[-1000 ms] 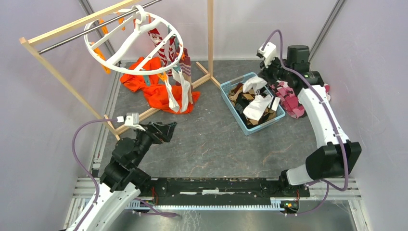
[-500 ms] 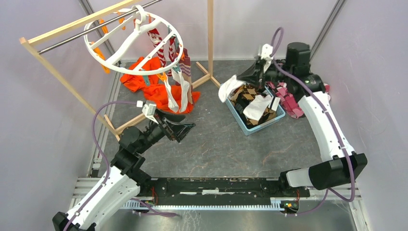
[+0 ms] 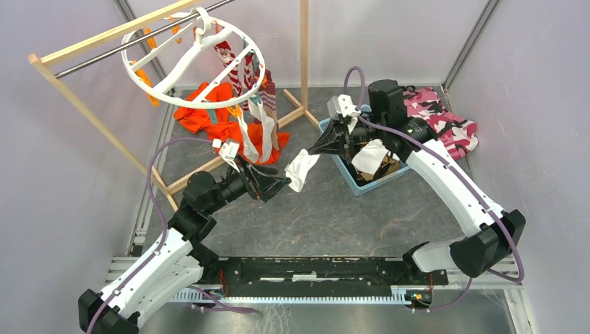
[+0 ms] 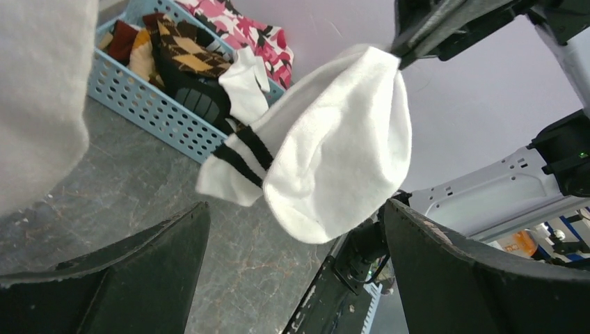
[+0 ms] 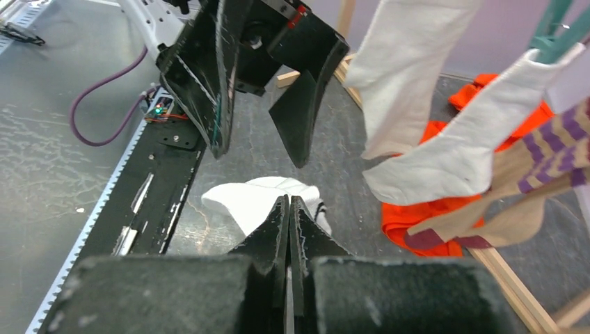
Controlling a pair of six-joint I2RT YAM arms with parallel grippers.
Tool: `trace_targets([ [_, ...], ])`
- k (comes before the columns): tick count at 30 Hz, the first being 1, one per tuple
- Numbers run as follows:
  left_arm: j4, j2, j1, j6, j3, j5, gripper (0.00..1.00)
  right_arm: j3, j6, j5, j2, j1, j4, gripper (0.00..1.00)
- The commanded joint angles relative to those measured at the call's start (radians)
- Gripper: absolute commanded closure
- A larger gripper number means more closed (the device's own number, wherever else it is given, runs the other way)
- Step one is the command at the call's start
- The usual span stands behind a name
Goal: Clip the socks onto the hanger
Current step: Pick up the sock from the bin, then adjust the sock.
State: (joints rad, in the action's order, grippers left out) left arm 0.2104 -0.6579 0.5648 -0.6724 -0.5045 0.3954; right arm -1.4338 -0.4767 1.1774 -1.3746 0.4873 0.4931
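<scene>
A white sock with black stripes (image 3: 300, 169) (image 4: 341, 139) (image 5: 261, 198) hangs in mid-air over the middle of the table, with my right gripper (image 3: 312, 151) (image 5: 289, 203) shut on its top edge. My left gripper (image 3: 280, 182) (image 4: 296, 209) is open just left of it, and the sock's lower end sits just beyond the spread fingers without touching them. The white ring hanger (image 3: 182, 60) hangs on the rack at the back left. Several socks (image 3: 250, 132) (image 5: 410, 76) dangle from its clips. More socks (image 3: 376, 156) lie in the blue basket (image 3: 341, 161) (image 4: 139, 104).
The wooden rack with a metal bar (image 3: 97, 118) stands along the left and back. An orange garment (image 3: 222, 136) lies under the hanger. A pink camouflage cloth (image 3: 445, 118) lies behind the basket at the back right. Grey walls close in both sides.
My right arm has lifted the white sock out of the basket and carried it left to the middle. My left arm has reached right and forward to it, staying open.
</scene>
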Motion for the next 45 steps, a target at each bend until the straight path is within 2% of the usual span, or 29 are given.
trace_targets([
  [1, 0.068, -0.004, 0.007, -0.096, 0.041, 0.022, 0.0, -0.047, 0.004, 0.033, -0.019, 0.042, -0.026, 1.0],
  [7, 0.106, -0.021, 0.01, -0.127, 0.077, 0.048, 0.13, -0.081, 0.013, 0.034, -0.042, 0.066, -0.035, 1.0],
  [8, 0.109, -0.021, 0.01, -0.123, 0.081, 0.047, 0.21, -0.085, 0.015, 0.035, -0.044, 0.067, -0.036, 1.0],
  [11, 0.15, -0.024, 0.01, -0.129, 0.094, 0.055, 0.35, -0.085, 0.015, 0.037, -0.048, 0.073, -0.037, 1.0],
  [16, 0.203, -0.037, 0.011, -0.147, 0.072, 0.092, 0.88, -0.082, -0.015, 0.001, -0.049, 0.076, -0.015, 1.0],
  [17, 0.192, -0.032, 0.011, -0.15, 0.063, 0.09, 0.96, -0.081, -0.025, -0.017, -0.048, 0.075, -0.002, 1.0],
  [22, 0.012, 0.039, 0.01, -0.151, 0.008, 0.035, 0.98, -0.059, -0.092, -0.167, -0.036, 0.07, 0.065, 1.0],
  [26, -0.074, 0.088, 0.01, -0.213, -0.037, 0.012, 0.98, -0.002, -0.131, -0.251, -0.019, 0.065, 0.088, 0.97],
  [27, -0.079, 0.093, 0.01, -0.231, -0.047, 0.019, 0.98, 0.015, -0.152, -0.252, -0.016, 0.065, 0.102, 0.94],
  [30, -0.149, 0.082, 0.01, -0.273, -0.106, 0.016, 0.98, 0.052, -0.218, -0.239, 0.0, 0.064, 0.145, 0.66],
  [36, -0.228, -0.029, 0.01, -0.316, -0.23, 0.081, 0.98, 0.059, -0.399, -0.14, 0.025, 0.066, 0.256, 0.22],
  [39, -0.227, -0.083, 0.011, -0.326, -0.276, 0.104, 0.98, 0.083, -0.633, -0.028, 0.034, 0.083, 0.372, 0.14],
  [41, -0.219, -0.111, 0.01, -0.335, -0.302, 0.098, 0.98, 0.105, -0.687, -0.013, 0.045, 0.117, 0.381, 0.12],
  [43, -0.214, -0.134, 0.01, -0.368, -0.319, 0.079, 0.98, 0.13, -0.554, -0.061, 0.051, 0.167, 0.29, 0.09],
  [45, -0.178, -0.152, 0.01, -0.392, -0.326, 0.074, 0.98, 0.169, -0.354, -0.12, 0.063, 0.201, 0.121, 0.08],
])
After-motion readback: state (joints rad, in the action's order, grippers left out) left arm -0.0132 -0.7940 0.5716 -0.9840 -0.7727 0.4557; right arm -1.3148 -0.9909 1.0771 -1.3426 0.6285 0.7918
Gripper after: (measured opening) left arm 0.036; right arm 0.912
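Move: The white sock hangs from the right gripper's shut fingers, its middle about 6 cm to the right of the open left gripper, 3 cm ahead and 2 cm below. The white socks already on the hanger are some 14 cm ahead of the left gripper and 7 cm to its left. From the right gripper, the left one is roughly 8 cm left, 4 cm back and 4 cm lower; the bin is about 15 cm right, 12 cm ahead and 20 cm down. Lower the open left gripper about 3 cm while the right one nudges the sock 2 cm left towards it, and shut the left fingers on the sock's unstriped end. Then lift the left gripper about 8 cm, tipping its fingers down. As it rises, open the right fingers to let go, dropping that hand some 7 cm, then drawing it back. ##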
